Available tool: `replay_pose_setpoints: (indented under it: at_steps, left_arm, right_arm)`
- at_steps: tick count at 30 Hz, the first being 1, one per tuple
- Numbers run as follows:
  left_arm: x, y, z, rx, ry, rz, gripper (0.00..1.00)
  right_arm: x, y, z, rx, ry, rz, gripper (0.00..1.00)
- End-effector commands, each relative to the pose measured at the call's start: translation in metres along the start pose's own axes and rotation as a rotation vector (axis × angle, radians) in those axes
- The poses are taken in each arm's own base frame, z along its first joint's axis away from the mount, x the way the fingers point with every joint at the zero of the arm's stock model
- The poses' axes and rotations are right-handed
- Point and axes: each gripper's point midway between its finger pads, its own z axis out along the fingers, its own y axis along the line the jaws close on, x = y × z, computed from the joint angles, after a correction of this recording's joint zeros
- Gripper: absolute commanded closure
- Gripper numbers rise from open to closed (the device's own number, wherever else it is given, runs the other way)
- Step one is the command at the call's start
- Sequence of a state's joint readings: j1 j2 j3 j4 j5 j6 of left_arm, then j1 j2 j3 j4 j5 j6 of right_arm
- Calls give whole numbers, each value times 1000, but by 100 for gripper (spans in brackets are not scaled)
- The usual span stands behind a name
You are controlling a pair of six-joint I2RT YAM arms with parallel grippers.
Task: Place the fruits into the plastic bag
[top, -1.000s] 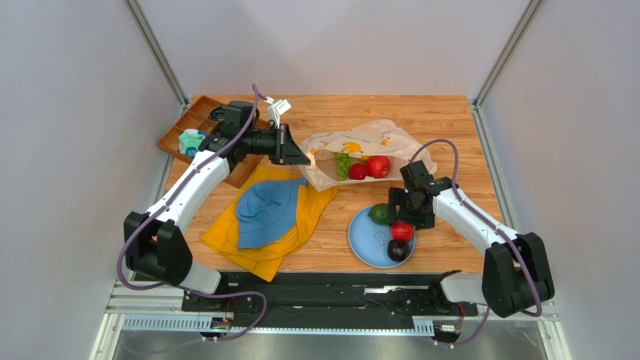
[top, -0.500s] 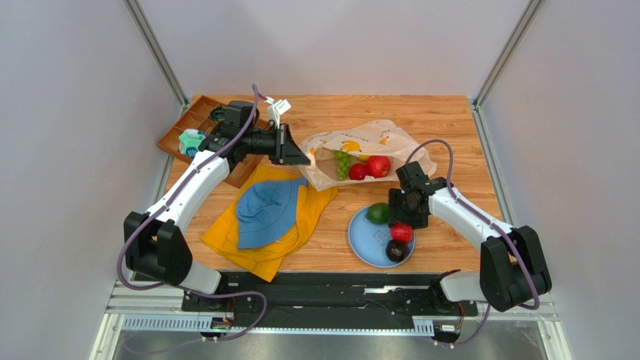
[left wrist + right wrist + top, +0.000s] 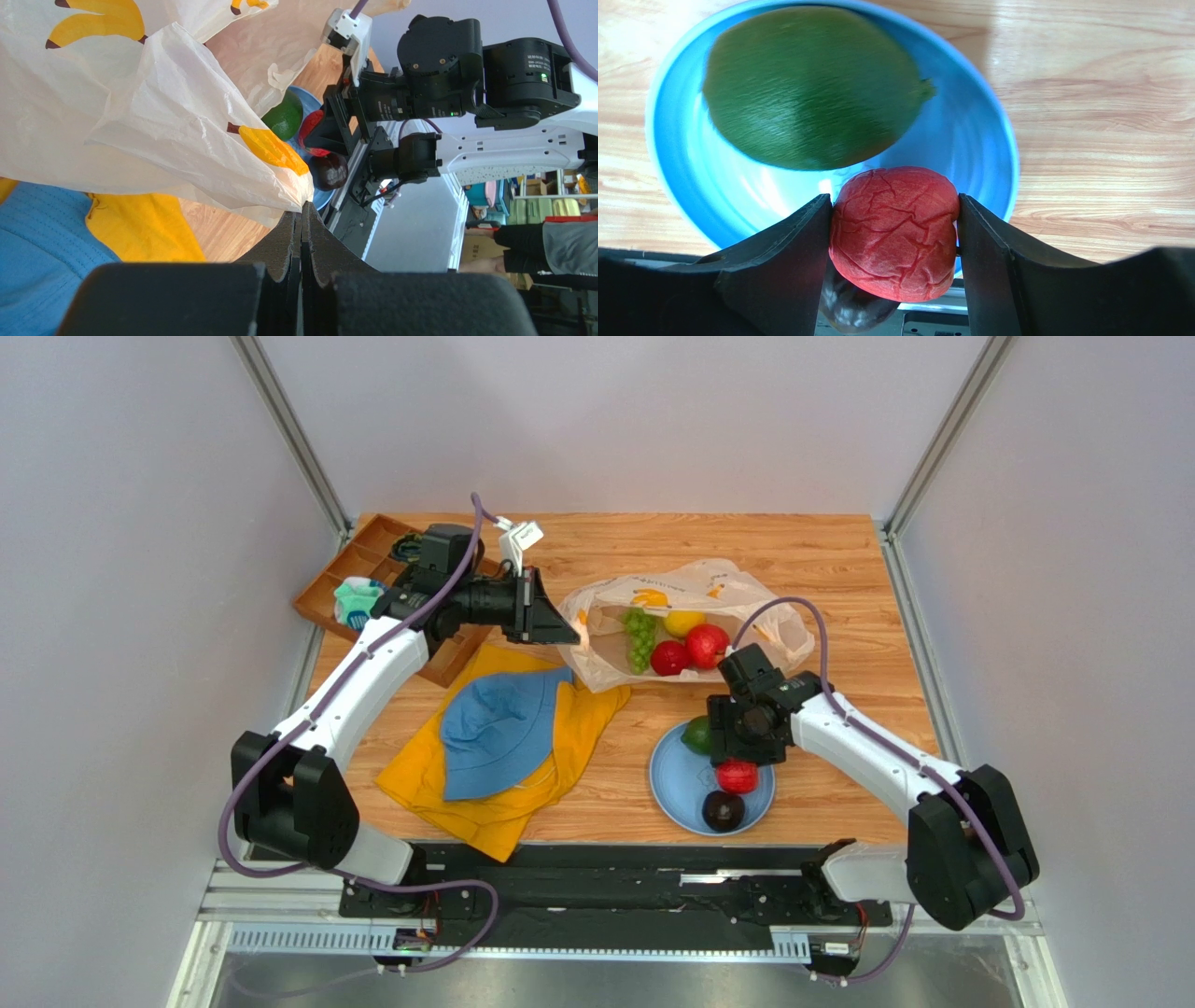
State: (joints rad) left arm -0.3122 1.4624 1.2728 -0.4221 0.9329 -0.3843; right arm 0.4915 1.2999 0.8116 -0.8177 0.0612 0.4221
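Note:
The plastic bag (image 3: 673, 602), cream with printed bananas, lies open at mid-table. It holds green grapes (image 3: 640, 637), a lemon (image 3: 683, 623) and two red fruits (image 3: 706, 646). My left gripper (image 3: 575, 629) is shut on the bag's left rim, and the bag (image 3: 140, 119) meets the gripper (image 3: 303, 210) at its tips. My right gripper (image 3: 894, 204) is shut on a wrinkled red fruit (image 3: 896, 231) over the blue plate (image 3: 976, 140). A green oval fruit (image 3: 808, 84) lies on the plate, and a dark plum-like fruit (image 3: 724, 811) sits near its front.
A blue hat (image 3: 498, 735) lies on a yellow cloth (image 3: 491, 791) left of the plate (image 3: 671, 798). A brown wooden tray (image 3: 337, 588) with small items stands at the back left, beside the left arm.
The right gripper narrowed onto the red fruit and shifted slightly left with it. The dark fruit slid slightly left on the plate. The left arm has not moved.

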Motion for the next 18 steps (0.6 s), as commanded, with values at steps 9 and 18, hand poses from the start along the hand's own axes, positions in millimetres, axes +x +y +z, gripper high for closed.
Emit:
replay_pose_setpoints:
  at_steps: [9, 18]
  left_arm:
    - [-15, -12, -5, 29, -37, 53, 100]
    - [-16, -14, -6, 31, -40, 59, 100]
  right_arm:
    - [-22, 38, -27, 26, -91, -162, 56]
    - [-34, 78, -60, -164, -168, -208, 58]
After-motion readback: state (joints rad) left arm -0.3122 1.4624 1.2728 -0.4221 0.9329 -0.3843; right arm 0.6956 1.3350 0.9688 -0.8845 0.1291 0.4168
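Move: The right hand already holds the wrinkled red fruit just above the blue plate. The middle of the plastic bag's open mouth lies about 20 cm ahead of it, 8 cm left and 4 cm higher. The avocado is some 6 cm ahead and 5 cm left, the dark fruit 5 cm back and 2 cm left, both slightly lower. From the left hand, the bag's mouth is about 6 cm ahead, 13 cm right and 15 cm below. Still pinching the wrinkled red fruit between both fingertips, the right hand carries it left over the plate by about 4.5 cm while lifting it some 3.5 cm, starting towards the bag's mouth with hardly any forward reach. The wrist turns about 10 degrees counter-clockwise, grip unchanged; the left hand keeps still, pinching the bag's edge to hold it open. ##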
